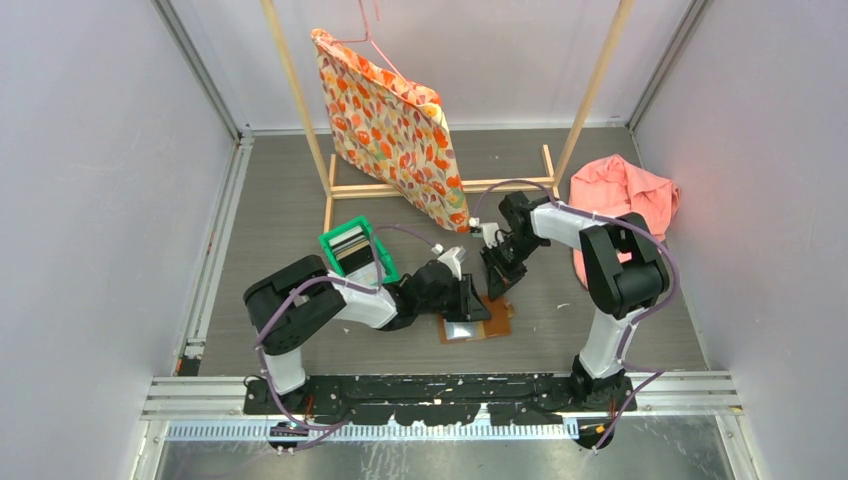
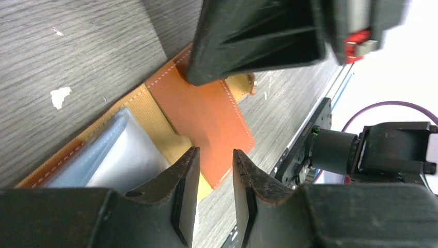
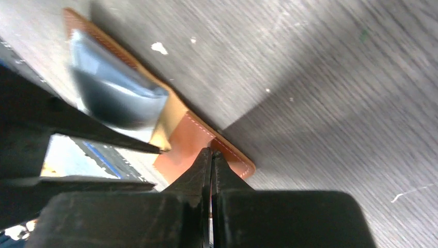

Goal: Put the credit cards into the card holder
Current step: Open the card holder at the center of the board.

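The card holder [image 1: 492, 322] lies open on the table, brown flap [image 2: 206, 113] to the right and tan pockets [image 2: 150, 111] to the left. A silvery grey credit card [image 2: 124, 160] sits partly in a pocket and shows blurred in the right wrist view [image 3: 111, 93]. My left gripper [image 2: 213, 152] hovers low over the holder's near edge, open by a narrow gap with nothing between the fingers. My right gripper [image 3: 210, 152] is shut, its tips resting on the brown flap [image 3: 188, 139]. More credit cards [image 1: 352, 243] stand in the green bin.
The green bin [image 1: 375, 272] stands just left of the left wrist. A wooden rack [image 1: 440, 186] with a patterned cloth [image 1: 395, 130] hanging on it stands behind. A pink cloth [image 1: 622, 195] lies at the back right.
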Motion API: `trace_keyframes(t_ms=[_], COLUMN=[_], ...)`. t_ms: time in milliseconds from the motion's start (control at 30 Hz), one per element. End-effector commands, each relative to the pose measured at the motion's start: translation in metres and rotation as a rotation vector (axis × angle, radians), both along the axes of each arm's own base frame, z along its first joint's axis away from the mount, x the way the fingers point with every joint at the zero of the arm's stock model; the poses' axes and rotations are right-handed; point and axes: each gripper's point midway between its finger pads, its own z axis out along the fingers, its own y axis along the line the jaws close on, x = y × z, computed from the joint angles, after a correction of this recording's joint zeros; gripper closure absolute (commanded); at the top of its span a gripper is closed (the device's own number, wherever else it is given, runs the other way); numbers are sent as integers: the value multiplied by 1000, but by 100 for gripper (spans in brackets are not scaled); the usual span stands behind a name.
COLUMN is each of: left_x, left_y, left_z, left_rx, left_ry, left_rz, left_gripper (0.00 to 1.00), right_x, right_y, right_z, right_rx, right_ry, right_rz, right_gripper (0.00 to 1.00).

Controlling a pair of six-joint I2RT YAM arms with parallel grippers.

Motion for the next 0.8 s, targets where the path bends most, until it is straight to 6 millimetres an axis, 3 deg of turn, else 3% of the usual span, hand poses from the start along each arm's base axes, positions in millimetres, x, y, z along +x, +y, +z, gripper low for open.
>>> trace_keyframes(t_ms=[0, 133, 233, 400, 500, 767], left_x=[-1, -9, -13, -19, -19, -15], left_y=[-1, 15, 37, 73, 83, 83], left_z=[43, 69, 72, 49, 39, 26], left_rx=[-99, -136, -91, 18, 60, 130], left_ry=[-74, -142, -153, -99, -81, -55], left_rz=[-13, -28, 5, 84, 120, 131], left_gripper=[68, 64, 60, 55, 40, 37], right_x=[11, 11, 11, 10, 10, 8], right_y=[-18, -18, -15, -14, -13, -12], right_z=[-10, -13, -10, -8, -8, -9], right_rx=[-159, -166, -148, -141, -140, -142], right_ry=[-50, -36, -40, -43, -41, -40], right_rz=[31, 37, 42, 49, 53, 61], right_gripper=[98, 99, 99, 98, 98, 98])
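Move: The open card holder lies under both hands. From the left hand, its clear sleeves are centred about 5 cm left, 4 cm back and 2 cm below, the brown right panel some 3 cm right, 1 cm back and 2 cm below, and the green tray about 29 cm left and 14 cm ahead, a little lower. From the right hand, that panel's middle is about 4 cm back, 1 cm right and 1 cm below, and the sleeves some 7 cm left and 7 cm back. Up and to its left, the left hand lifts off the open holder near the spine, arcs roughly 8 cm high over the clear sleeves, then sinks again about 5 cm beside their left end, finishing some 9 cm left and 2 cm back with its fingers spread much wider. The right hand, fingers still shut, settles about 1 cm down and to its right, then keeps pressing the far edge of the right panel to the table. ##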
